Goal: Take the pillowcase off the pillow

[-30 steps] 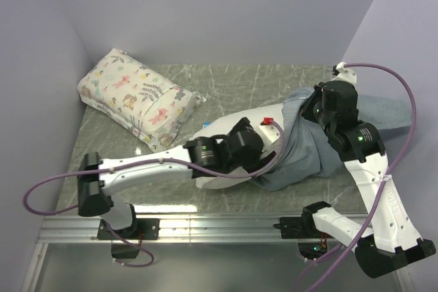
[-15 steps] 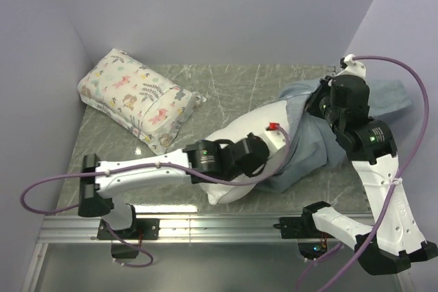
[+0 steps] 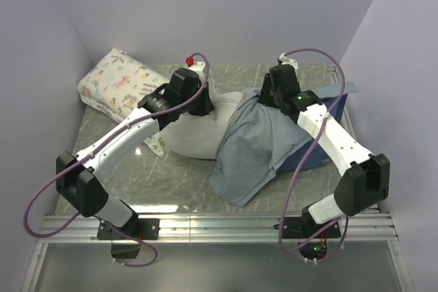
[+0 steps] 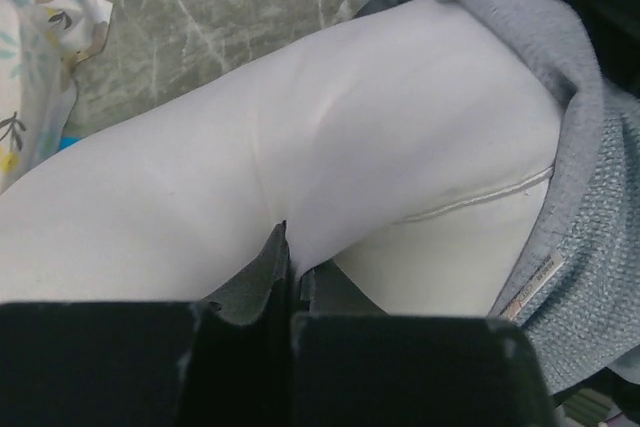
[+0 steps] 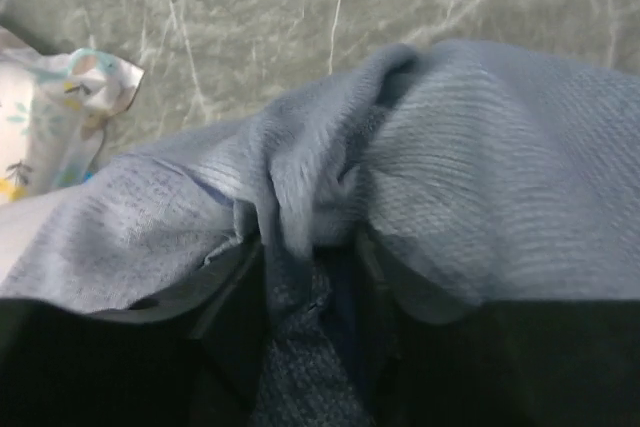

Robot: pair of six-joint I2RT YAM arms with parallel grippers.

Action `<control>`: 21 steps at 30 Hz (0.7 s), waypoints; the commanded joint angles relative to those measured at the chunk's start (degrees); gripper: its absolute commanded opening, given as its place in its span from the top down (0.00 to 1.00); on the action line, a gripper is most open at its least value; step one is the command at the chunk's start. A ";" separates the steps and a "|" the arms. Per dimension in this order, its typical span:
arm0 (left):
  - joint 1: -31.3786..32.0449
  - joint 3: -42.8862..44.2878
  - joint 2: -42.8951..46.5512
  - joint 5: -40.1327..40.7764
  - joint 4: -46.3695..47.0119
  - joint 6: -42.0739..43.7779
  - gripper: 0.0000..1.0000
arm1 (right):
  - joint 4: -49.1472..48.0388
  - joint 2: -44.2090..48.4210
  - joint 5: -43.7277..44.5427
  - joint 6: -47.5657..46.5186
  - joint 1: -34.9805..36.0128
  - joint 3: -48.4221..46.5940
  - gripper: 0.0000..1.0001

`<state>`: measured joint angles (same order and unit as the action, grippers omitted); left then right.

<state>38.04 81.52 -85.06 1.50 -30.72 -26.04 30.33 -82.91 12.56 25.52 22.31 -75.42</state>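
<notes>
The plain white pillow (image 3: 194, 140) lies mid-table, its right end still inside the pillowcase (image 3: 256, 145). The case shows its pale blue-grey inner side, with dark navy at the right (image 3: 316, 150). My left gripper (image 3: 204, 106) is at the pillow's far edge. In the left wrist view it (image 4: 288, 252) is shut on a pinch of white pillow (image 4: 380, 137), with the case's hem (image 4: 590, 197) to the right. My right gripper (image 3: 263, 100) sits on the bunched case top. In the right wrist view its jaws (image 5: 310, 247) stand apart, and a fold of pillowcase (image 5: 470, 167) lies loose between them.
A smaller floral-print pillow (image 3: 126, 94) lies at the far left by the wall; its corner shows in both wrist views (image 4: 35, 67) (image 5: 50, 117). Lilac walls close in the far side and both sides. A metal rail (image 3: 219, 223) runs along the near edge.
The left gripper shut on the pillow and dragged it toward the far left. The right arm swung left with the pillowcase, and its jaws have parted.
</notes>
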 commanded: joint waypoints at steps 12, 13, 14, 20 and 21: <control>-5.78 5.92 -10.64 -2.55 2.07 -3.67 1.00 | 2.37 16.72 10.20 -3.46 2.39 -6.86 0.20; -5.87 6.81 -11.27 -2.12 1.81 -3.14 1.00 | 2.54 19.60 10.90 -3.37 2.13 -5.89 0.19; -5.96 7.60 -11.88 -1.76 1.37 -2.70 1.00 | 2.81 21.11 11.69 -3.02 1.43 -4.66 0.18; -5.96 12.00 -14.78 1.49 -1.27 -0.15 1.00 | -0.52 30.87 7.93 0.67 -7.96 14.72 0.14; -6.05 12.87 -15.40 1.58 -1.45 0.03 1.00 | -1.14 31.58 6.27 1.63 -11.72 17.03 0.14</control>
<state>32.36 92.75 -98.24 -1.39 -27.79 -27.77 29.36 -50.81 21.28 24.62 15.64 -66.00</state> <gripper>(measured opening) 0.042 0.856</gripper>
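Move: Below and back from the right hand lies the grey pillowcase, its middle about 12 cm nearer the base and 5 cm down, with its far edge still bunched between those opening fingers; the blue cushion's middle is 12 cm back and 14 cm right. From the left hand, which pinches the white pillow (middle 6 cm back, 2 cm left), the pillowcase sits some 15 cm right and 9 cm back, the patterned pillow 21 cm left and 3 cm ahead. Letting go of the pillowcase, the right hand spreads its already opening fingers wide, rises about 15 cm, then draws back and sweeps right until it is high over the blue cushion, fingertips tilting up some 25 degrees and the hand dipping a little at the end. The left hand keeps its shut pinch on the white pillow and carries it forward about 7 cm, almost level. ##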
